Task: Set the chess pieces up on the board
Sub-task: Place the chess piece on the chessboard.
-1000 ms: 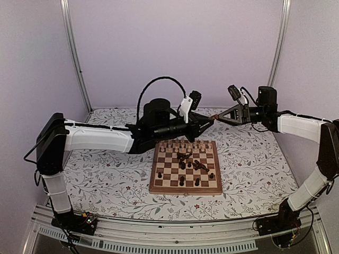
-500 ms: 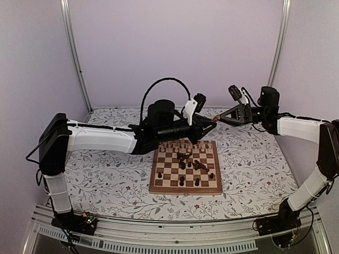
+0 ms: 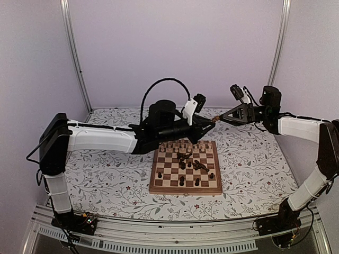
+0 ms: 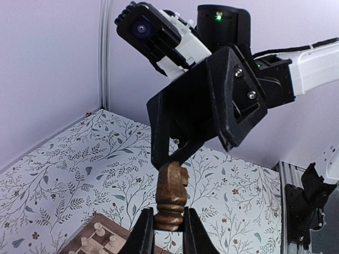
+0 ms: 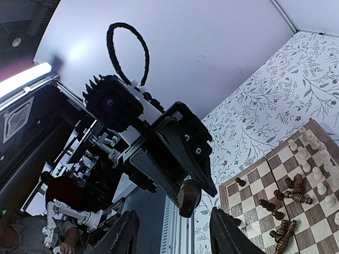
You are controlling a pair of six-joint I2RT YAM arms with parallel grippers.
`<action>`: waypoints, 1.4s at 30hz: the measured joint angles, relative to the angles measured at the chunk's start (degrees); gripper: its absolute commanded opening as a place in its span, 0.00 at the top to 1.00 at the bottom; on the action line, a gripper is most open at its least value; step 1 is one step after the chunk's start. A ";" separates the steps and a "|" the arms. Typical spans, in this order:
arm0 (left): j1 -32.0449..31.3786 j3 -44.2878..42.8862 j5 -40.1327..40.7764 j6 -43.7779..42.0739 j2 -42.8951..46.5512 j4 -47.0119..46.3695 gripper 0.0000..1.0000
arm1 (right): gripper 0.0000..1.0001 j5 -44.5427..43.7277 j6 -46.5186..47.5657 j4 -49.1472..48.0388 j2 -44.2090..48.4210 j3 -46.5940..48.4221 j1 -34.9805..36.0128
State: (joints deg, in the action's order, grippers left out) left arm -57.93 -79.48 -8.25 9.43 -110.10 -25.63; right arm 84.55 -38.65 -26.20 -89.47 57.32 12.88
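My left gripper (image 4: 168, 222) is shut on the base of a dark brown knight (image 4: 172, 196) and holds it sideways in the air behind the board (image 3: 185, 191). In the top view the knight (image 3: 214, 119) hangs between the two gripper tips. My right gripper (image 5: 174, 214) faces it with its jaws wide open, one finger on each side of the knight (image 5: 189, 197), not touching it. Pale pieces (image 3: 185, 145) stand in the board's far rows. Dark pieces (image 3: 192, 162) lie toppled in the middle, and a few dark ones (image 3: 181, 181) stand nearer the front.
The floral table surface (image 3: 106, 174) spreads around the board. Purple walls and metal corner posts (image 3: 74, 53) close in the back. The left arm's black cable loop (image 3: 159, 84) arches above its wrist. The arm bases sit on the near rail (image 3: 159, 233).
The right gripper's jaws have spread wider around the knight's head. The left arm has moved slightly, its grip unchanged.
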 measured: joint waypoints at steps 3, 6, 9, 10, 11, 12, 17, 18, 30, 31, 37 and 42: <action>0.02 0.00 0.00 0.02 0.00 0.28 0.87 | 0.56 -0.07 0.09 0.09 0.00 0.00 0.02; 0.00 -0.02 -0.02 0.02 -0.13 0.42 0.87 | 0.60 -0.52 0.70 1.36 0.00 0.09 0.15; 0.00 -0.42 -0.04 0.02 -0.44 0.96 0.87 | 0.62 -1.62 2.45 4.26 -0.09 0.76 0.42; 0.00 -0.66 -0.04 0.02 -0.57 1.11 0.87 | 0.63 -1.92 3.15 5.66 -0.24 1.38 0.63; 0.00 -0.94 -0.02 0.02 -0.79 1.25 0.87 | 0.64 -2.32 3.96 6.69 -0.48 1.99 0.87; 0.00 -1.25 -0.02 0.00 -0.96 1.38 0.87 | 0.67 -2.71 4.81 7.61 -0.74 2.51 1.14; 0.00 -2.12 0.00 0.00 -1.55 1.68 0.87 | 0.77 -3.82 7.34 10.75 -1.44 3.39 2.27; -0.02 -2.12 0.02 0.00 -1.55 1.75 0.87 | 0.77 -3.98 7.69 11.21 -1.55 3.39 2.40; -0.04 -3.06 1.33 -0.31 -2.25 4.07 0.55 | 1.00 -7.58 14.80 20.63 -1.79 5.51 2.75; -0.04 -3.08 1.62 -0.57 -2.25 4.37 0.53 | 1.00 -8.57 16.87 23.19 -1.79 6.86 2.86; -0.04 -0.96 3.63 -4.35 1.68 10.99 0.49 | 1.00 -16.96 33.97 36.81 0.09 12.48 2.93; 0.59 1.40 6.23 -9.68 11.80 18.73 0.42 | 1.00 -24.39 48.30 46.38 3.50 12.52 4.09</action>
State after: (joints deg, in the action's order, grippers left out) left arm -57.34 -78.08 -2.02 -0.25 -98.30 -6.90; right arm 60.16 9.65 20.18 -85.97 69.84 16.97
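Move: The chess piece is still held by its base in the left fingers, sticking out about 2 cm to their right and 1 cm ahead. The open right fingers face its head, with the piece roughly 3 cm to the right hand's left, 1 cm ahead and 1 cm lower. Some 25 cm below the right hand, the lying dark pieces are about 8 cm left and 3 ahead, and the dark pawn 3 cm left and 2 back. The right fingers close on the head of the chess piece after easing about 2 cm left and down, slightly forward; the left fingers then open and let go of its base, the left hand pulling away some 6 cm to the left and rising. Keeping its pinch, the right hand shifts a little forward, rolls about 20 degrees and dips its fingertips towards the board. ##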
